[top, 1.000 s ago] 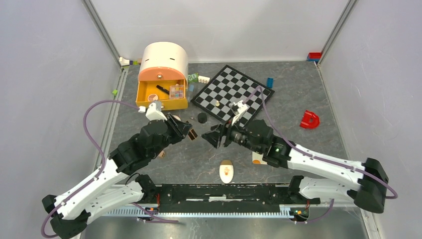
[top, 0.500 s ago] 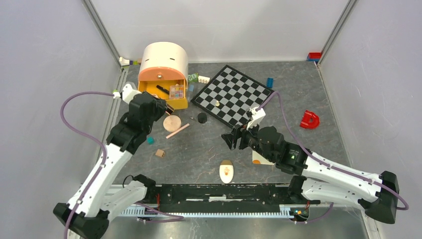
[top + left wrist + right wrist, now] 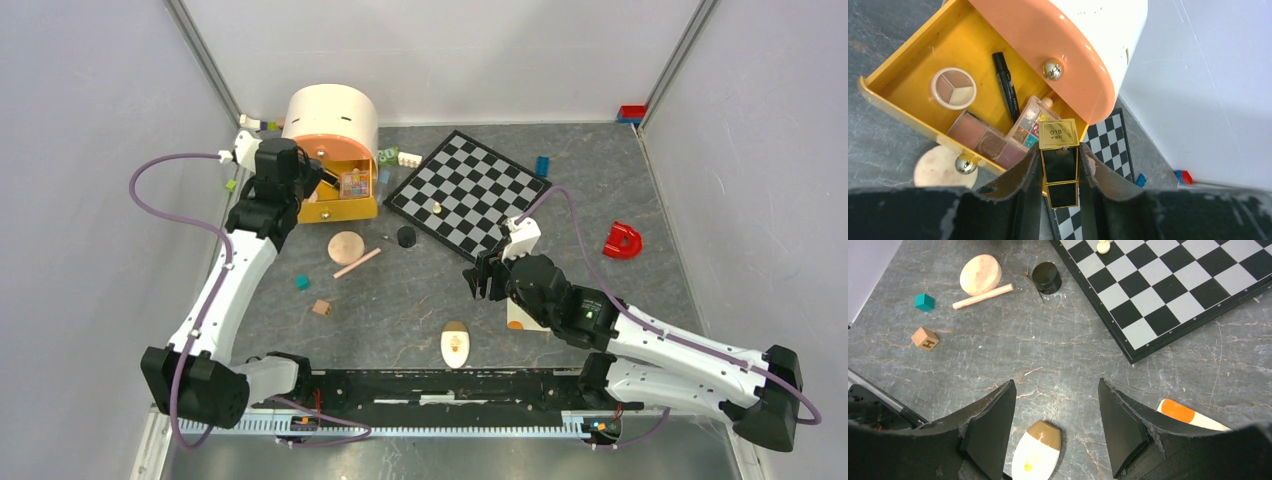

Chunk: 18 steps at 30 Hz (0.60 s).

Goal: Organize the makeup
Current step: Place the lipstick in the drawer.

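Observation:
My left gripper (image 3: pixel 1060 161) is shut on a gold-and-black lipstick tube (image 3: pixel 1060 145) and hovers over the open yellow drawer (image 3: pixel 895 95) of the peach box (image 3: pixel 330 120). In the drawer lie a round compact (image 3: pixel 953 88), a black pencil (image 3: pixel 1006 86), a blush palette (image 3: pixel 985 141) and an eyeshadow palette (image 3: pixel 1029 125). My right gripper (image 3: pixel 1057 410) stands open above the table with nothing between its fingers. Below it lies a cream oval (image 3: pixel 1038 456), and a white-orange sachet (image 3: pixel 1193 416) shows beside its right finger. A peach compact (image 3: pixel 346 246), a pink stick (image 3: pixel 357 263) and a black jar (image 3: pixel 406 236) lie mid-table.
The chessboard (image 3: pixel 470 188) lies at the back centre with a small pale piece on it. A teal cube (image 3: pixel 301 282) and a wooden cube (image 3: pixel 321 308) sit left of centre. A red D (image 3: pixel 623 241) and a blue brick (image 3: pixel 542 165) are on the right.
My left arm has swung back and to the left, carrying the lipstick tube from mid-table to over the drawer. My right gripper has pulled back to the right.

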### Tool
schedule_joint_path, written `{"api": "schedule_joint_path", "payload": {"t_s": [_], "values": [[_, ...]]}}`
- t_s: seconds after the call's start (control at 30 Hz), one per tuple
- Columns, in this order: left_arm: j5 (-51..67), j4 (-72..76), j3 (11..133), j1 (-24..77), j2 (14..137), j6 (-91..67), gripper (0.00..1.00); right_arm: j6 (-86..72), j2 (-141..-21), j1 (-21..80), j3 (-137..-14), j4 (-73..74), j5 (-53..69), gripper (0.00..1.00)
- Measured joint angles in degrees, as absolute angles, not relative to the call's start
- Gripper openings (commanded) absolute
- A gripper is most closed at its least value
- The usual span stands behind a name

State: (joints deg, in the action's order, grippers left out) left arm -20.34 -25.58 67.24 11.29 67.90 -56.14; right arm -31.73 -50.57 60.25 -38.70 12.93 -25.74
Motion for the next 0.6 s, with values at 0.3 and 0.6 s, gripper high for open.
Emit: {"api": "schedule_joint_path", "payload": {"t_s": [0.3,0.6], "values": [[-23.0,-23.2,67.8,8.8,71.2,-58.3,0.02,-31.1,-50.3,59.9,-39.3,14.4,-27.4,0.68],[-25.8,-22.4,67.8,7.3,76.6,-62.3,0.02,-30.2,-50.2,59.0,-39.3,15.6,-28.6,0.68]]}}
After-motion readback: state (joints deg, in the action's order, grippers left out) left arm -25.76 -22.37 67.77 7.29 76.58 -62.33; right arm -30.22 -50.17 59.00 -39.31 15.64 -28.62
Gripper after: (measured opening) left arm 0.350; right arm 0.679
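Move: The left hand still holds the lipstick; the middle of the open yellow drawer's floor lies about 4 cm ahead, 4 cm to its left and some 13 cm below. In the drawer, the eye palette sits around 5 cm ahead and 2 cm right, the black marker 6 cm ahead and 4 cm left, the round compact 2 cm ahead and 8 cm left. From the right hand, the drawer's middle is roughly 23 cm ahead, 35 cm left and 4 cm below. Forward and left over the open drawer, the left hand carries the lipstick about 5 cm, nearly level at first, then sinking faster late on, nearly 4 cm down in all. The wrist swings some 10 degrees counter-clockwise while the fingers keep their grip. The open right hand drifts about 2 cm, mostly right. ##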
